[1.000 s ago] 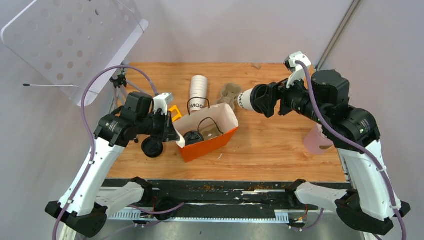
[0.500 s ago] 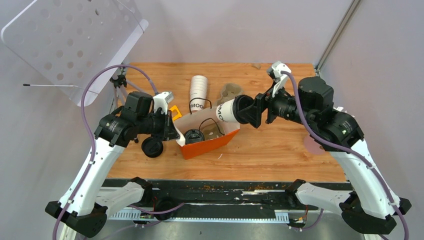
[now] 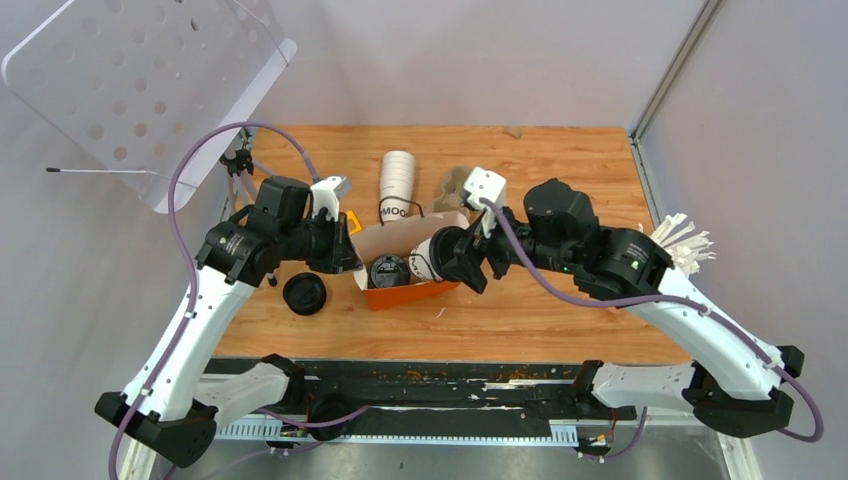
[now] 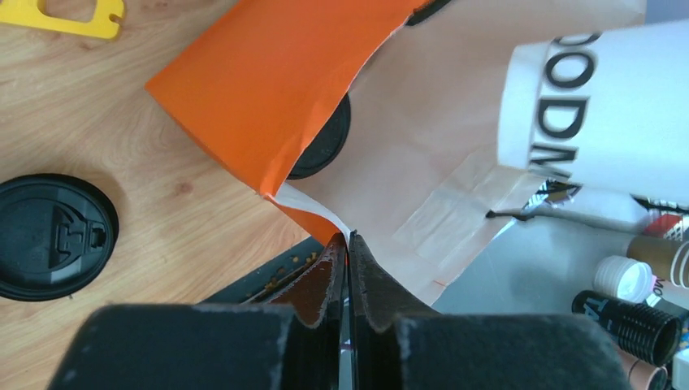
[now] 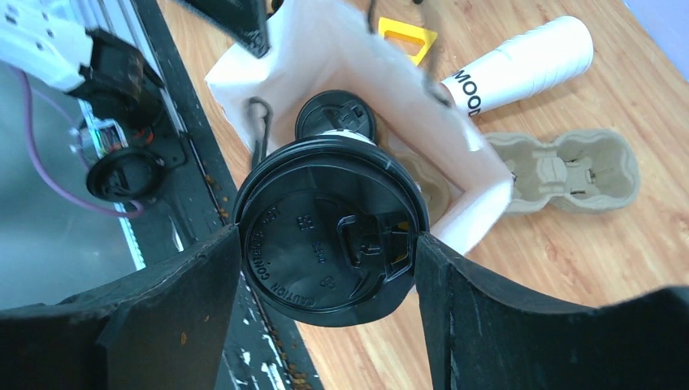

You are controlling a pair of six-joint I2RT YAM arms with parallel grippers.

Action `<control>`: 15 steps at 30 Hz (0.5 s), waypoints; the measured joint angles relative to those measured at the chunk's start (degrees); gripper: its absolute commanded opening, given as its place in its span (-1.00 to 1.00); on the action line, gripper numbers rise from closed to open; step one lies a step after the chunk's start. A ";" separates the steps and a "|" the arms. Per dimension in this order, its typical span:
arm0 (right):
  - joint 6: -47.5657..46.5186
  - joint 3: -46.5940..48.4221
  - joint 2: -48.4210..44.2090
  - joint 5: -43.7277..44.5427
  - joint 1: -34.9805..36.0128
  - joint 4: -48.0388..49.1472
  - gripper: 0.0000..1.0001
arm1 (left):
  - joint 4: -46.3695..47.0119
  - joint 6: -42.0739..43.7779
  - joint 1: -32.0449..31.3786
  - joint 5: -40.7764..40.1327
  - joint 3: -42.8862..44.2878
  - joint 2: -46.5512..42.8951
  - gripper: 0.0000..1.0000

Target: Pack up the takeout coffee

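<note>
The takeout coffee (image 3: 428, 258) is a white cup with dark lettering and a black lid (image 5: 329, 236). My right gripper (image 3: 465, 262) is shut on it at the lid end, one finger on each side. The cup lies tilted, base first, in the mouth of the orange paper bag (image 3: 410, 295); its side shows in the left wrist view as the cup (image 4: 601, 106). My left gripper (image 4: 349, 240) is shut on the bag's left top edge and holds it up. Another lidded cup (image 3: 385, 272) stands inside the bag.
A loose black lid (image 3: 304, 295) lies on the wooden table left of the bag. Behind the bag lie a stack of lidless white cups (image 3: 397, 180), a cardboard cup carrier (image 3: 458, 185) and a yellow tag (image 3: 350, 222). White sticks (image 3: 680, 240) stand at the right edge.
My right arm has swung left and down, carrying the cup from above the table's back right into the bag's mouth. The left gripper has kept its hold on the bag's edge.
</note>
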 measured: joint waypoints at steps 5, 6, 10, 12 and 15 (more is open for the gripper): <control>-5.86 0.33 2.97 5.42 6.38 -1.14 0.37 | 0.07 0.20 0.00 -1.29 2.16 1.44 -0.44; -6.80 0.33 3.41 6.19 7.37 -1.27 0.37 | 0.07 0.15 0.00 -1.36 2.45 1.44 -0.34; -9.75 0.74 4.94 8.94 10.56 -1.36 0.37 | -0.61 -0.59 0.00 -1.79 3.26 0.48 -0.08; -10.93 1.20 5.79 10.67 12.48 -1.33 0.37 | -1.73 -1.38 0.00 -2.08 3.43 -0.55 -0.01; -12.13 1.44 6.91 12.17 15.52 -1.33 0.37 | -3.67 -2.69 0.00 -2.40 3.89 -2.23 0.07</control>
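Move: The right hand holds the lidded cup by its lid. The empty pocket of the cup carrier in the bag lies about 5 cm ahead, 6 cm to its left and 28 cm below. The first cup's lid is about 4 cm ahead and 12 cm left, 22 cm down; the stack of white cups is some 22 cm ahead, 11 cm left. The left hand pinches the bag's rim; that pocket lies 5 cm ahead of it, 11 cm right, 20 cm down. Leftward, down and slightly back, the right hand carries the held cup about 5–6 cm farther over the bag's mouth, rolling some 20 degrees counter-clockwise seen from behind the hand, its grip kept. The left hand opens to about half and lets go of the rim, rising about 2 cm; it edges forward first, then draws back, the rim corner still between its spread fingers. ##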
